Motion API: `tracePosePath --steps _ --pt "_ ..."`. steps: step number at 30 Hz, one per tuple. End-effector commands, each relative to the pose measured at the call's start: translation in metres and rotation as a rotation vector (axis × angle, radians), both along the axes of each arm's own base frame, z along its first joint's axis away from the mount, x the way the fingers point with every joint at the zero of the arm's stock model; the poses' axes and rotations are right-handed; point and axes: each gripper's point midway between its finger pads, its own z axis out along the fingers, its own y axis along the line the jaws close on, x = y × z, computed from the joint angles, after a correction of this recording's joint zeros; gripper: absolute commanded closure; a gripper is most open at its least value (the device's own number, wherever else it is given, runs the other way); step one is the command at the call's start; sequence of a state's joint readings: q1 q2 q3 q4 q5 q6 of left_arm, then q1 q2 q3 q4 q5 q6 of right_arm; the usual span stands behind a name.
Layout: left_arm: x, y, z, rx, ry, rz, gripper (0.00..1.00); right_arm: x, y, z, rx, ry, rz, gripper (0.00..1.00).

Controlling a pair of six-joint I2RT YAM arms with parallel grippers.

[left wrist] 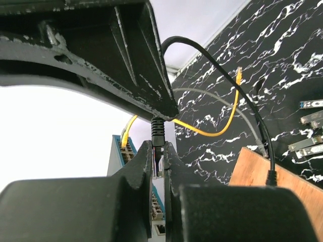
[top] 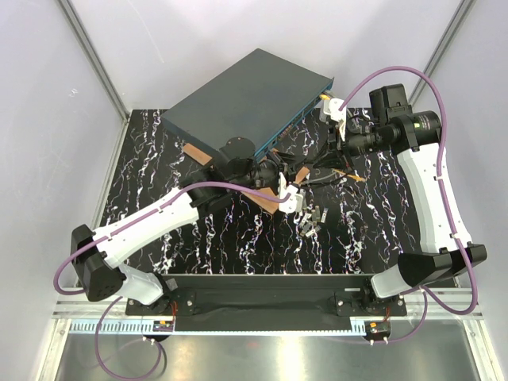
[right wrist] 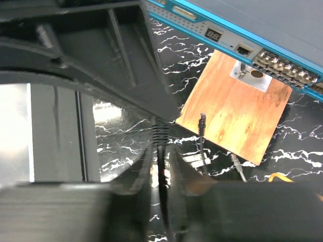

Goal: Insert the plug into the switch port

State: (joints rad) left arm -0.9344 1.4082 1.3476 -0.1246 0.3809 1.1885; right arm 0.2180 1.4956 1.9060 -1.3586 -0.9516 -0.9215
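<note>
The switch (top: 246,87) lies at the back, its teal-blue port face (top: 298,123) turned toward the arms. One end of the thin orange cable (left wrist: 212,132), the plug (top: 324,99), sits at a switch port (left wrist: 124,143) near the face's right end. The cable's other yellowish tip (left wrist: 238,72) lies loose on the table. My right gripper (top: 337,117) is just beside my left one. In the right wrist view it (right wrist: 162,146) is blurred, its jaws a little apart with a black ribbed boot (right wrist: 160,132) at the tips. My left gripper (left wrist: 158,148) is shut on a black cable connector (left wrist: 158,132).
A wooden board (right wrist: 237,106) with a metal socket plate (right wrist: 251,75) lies in front of the switch. Several small grey metal modules (top: 313,216) and a grey cable (left wrist: 217,98) lie mid-table. A black cable end (right wrist: 202,121) hangs loose.
</note>
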Motion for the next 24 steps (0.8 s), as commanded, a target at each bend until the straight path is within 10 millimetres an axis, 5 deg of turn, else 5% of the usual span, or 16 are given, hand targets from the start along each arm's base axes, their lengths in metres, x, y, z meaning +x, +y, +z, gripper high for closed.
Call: tracePosePath --steps 1,2,3,6,8,12,16,24 --pt "-0.007 0.004 0.034 -0.079 -0.076 -0.028 1.0 -0.054 -0.008 -0.011 -0.042 0.252 0.013 0.87" --pt "-0.005 0.005 0.033 -0.075 -0.075 -0.02 1.0 -0.054 -0.008 -0.01 -0.04 0.248 0.015 0.95" --pt "-0.005 0.006 0.033 -0.076 -0.072 -0.013 0.85 -0.053 -0.008 -0.01 -0.039 0.244 0.015 1.0" --pt "-0.001 0.01 0.042 -0.119 -0.008 0.035 0.47 -0.035 -0.012 -0.01 -0.051 0.205 -0.052 1.0" --pt "-0.003 0.016 0.066 -0.187 0.095 0.07 0.35 -0.016 -0.025 -0.013 -0.068 0.166 -0.159 1.0" --pt "0.002 0.036 0.1 -0.296 0.294 0.146 0.3 0.05 -0.065 -0.003 -0.085 -0.012 -0.415 1.0" --pt "0.016 0.053 0.106 -0.382 0.479 0.271 0.27 0.109 -0.096 0.011 -0.088 -0.252 -0.589 1.0" --pt "0.07 0.086 0.095 -0.483 0.755 0.493 0.24 0.18 -0.105 0.003 -0.069 -0.396 -0.672 1.0"
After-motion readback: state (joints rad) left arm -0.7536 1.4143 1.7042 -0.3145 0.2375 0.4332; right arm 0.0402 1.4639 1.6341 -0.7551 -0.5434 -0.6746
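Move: The black plug sits pinched in the left fingertips, with its cable running between the right fingers, so it lies about 3 cm left of the right hand. From the right hand, the yellow plug in the switch is roughly 25 cm ahead, 5 cm right and 10 cm lower. The wooden board is about 10 cm left, 3 cm ahead and 27 cm below; the loose plugs are about 9 cm back, 1 cm right, 28 cm down. Right fingers shut on the black cable, left lets go upward, right swings it some 17 cm forward-right, clockwise. ##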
